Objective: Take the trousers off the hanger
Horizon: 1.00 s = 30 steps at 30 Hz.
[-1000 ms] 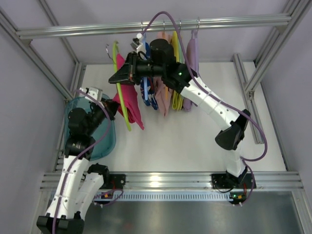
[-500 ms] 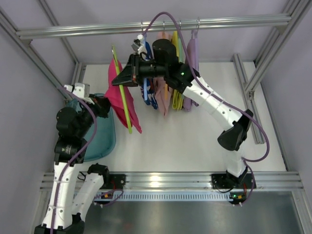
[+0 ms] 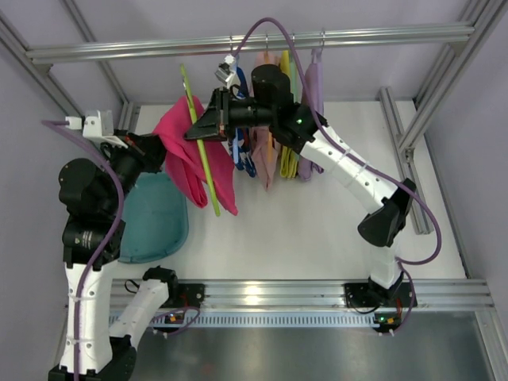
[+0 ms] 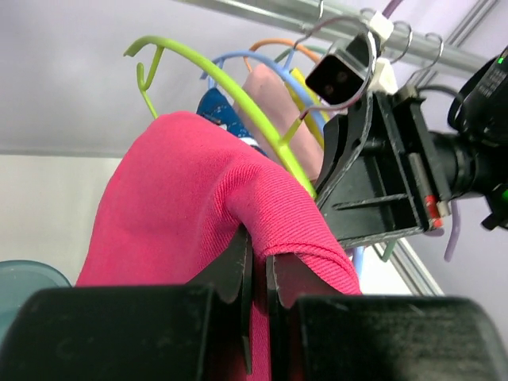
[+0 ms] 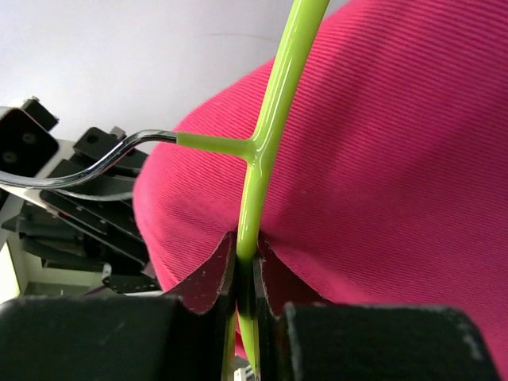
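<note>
The magenta-pink trousers [image 3: 184, 155] drape over the lime-green hanger [image 3: 199, 148], which slants from the back down toward the front in the top view. My left gripper [image 3: 151, 151] is shut on a fold of the trousers [image 4: 182, 206] at their left side, stretching the cloth leftward. My right gripper [image 3: 198, 127] is shut on the hanger's green bar [image 5: 266, 135] just below where its metal hook [image 5: 71, 171] joins. In the left wrist view the hanger [image 4: 238, 95] arcs over the trousers.
Other garments on a blue hanger [image 3: 242, 155] and further hangers [image 3: 282, 151] hang from the metal rail [image 3: 254, 44] right behind my right gripper. A teal bin [image 3: 155, 218] sits on the table at the left. Frame posts stand at both sides.
My left arm has pulled up and to the left, dragging the trousers' fold with it and spreading the cloth off the hanger. My right gripper has stayed put on the hanger.
</note>
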Available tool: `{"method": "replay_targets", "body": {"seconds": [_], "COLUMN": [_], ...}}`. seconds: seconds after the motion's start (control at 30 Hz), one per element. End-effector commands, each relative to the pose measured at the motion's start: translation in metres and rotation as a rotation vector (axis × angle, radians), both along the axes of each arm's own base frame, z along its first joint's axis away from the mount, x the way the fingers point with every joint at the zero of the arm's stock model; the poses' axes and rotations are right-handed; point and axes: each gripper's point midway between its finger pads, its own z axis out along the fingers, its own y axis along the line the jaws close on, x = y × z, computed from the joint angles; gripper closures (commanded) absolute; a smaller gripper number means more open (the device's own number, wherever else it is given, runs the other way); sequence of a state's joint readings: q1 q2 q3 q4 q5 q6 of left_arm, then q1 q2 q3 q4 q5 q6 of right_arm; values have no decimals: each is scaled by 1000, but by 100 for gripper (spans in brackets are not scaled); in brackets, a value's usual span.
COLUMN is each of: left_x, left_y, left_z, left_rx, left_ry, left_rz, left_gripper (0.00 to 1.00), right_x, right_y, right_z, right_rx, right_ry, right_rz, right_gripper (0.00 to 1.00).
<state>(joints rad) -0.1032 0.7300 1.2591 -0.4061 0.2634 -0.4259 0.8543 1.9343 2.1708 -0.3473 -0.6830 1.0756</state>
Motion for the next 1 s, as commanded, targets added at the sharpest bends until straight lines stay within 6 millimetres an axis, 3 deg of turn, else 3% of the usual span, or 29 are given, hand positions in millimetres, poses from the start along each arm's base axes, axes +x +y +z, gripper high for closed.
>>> {"method": "replay_targets", "body": {"seconds": [0.0,0.23,0.27,0.47,0.6,0.7,0.83,0.97], "left_x": [-51,-83,-96,-123,-135,-144,-150,-154], "left_y": [10,36,39,59,79,95,118,138], "left_z": [125,185,199,234,237,228,204,164], "left_rx": [-103,-110,-113,-115,-112,-83,-17,57], "left_ry": [-386,-533,-575,-669,-678,-662,-604,-531], "left_rz": [20,153,162,267,389,492,657,784], "left_gripper": [100,100,100,100,100,100,100,100], "right_x": [9,5,4,-6,-16,-22,-36,-49], "right_y": [-11,-10,-10,-5,-3,-1,2,3], "right_z": [9,-9,-11,-26,-29,-31,-31,-29], "right_rx": [26,2,-4,-29,-32,-37,-36,-26], "right_ry": [-89,-89,-90,-92,-103,-112,-132,-150], "right_rz": [-30,4,6,42,64,79,111,148], "right_gripper": [100,100,100,100,100,100,100,100]}}
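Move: My left hand still grips the pink trousers, which drape over the green hanger about 8 cm to its right, 3 cm ahead and at its height; the blue basket stands some 14 cm to its left, 2 cm ahead and 44 cm below. My right hand keeps the hanger, its middle about 2 cm back, with the trousers' bulk roughly 3 cm back and 6 cm below. The blue trousers hang 11 cm to that hand's right, 12 cm ahead, 5 cm lower. I keep the trousers pinched in my left hand and draw them off the hanger, first mostly upwards by about 17 cm, then curving back and left, some 14 and 12 cm in all, away from my right hand, while the wrist tips its fingers up and swings counter-clockwise. My right hand keeps its grip on the hanger and sinks about 6 cm, mostly late on. ##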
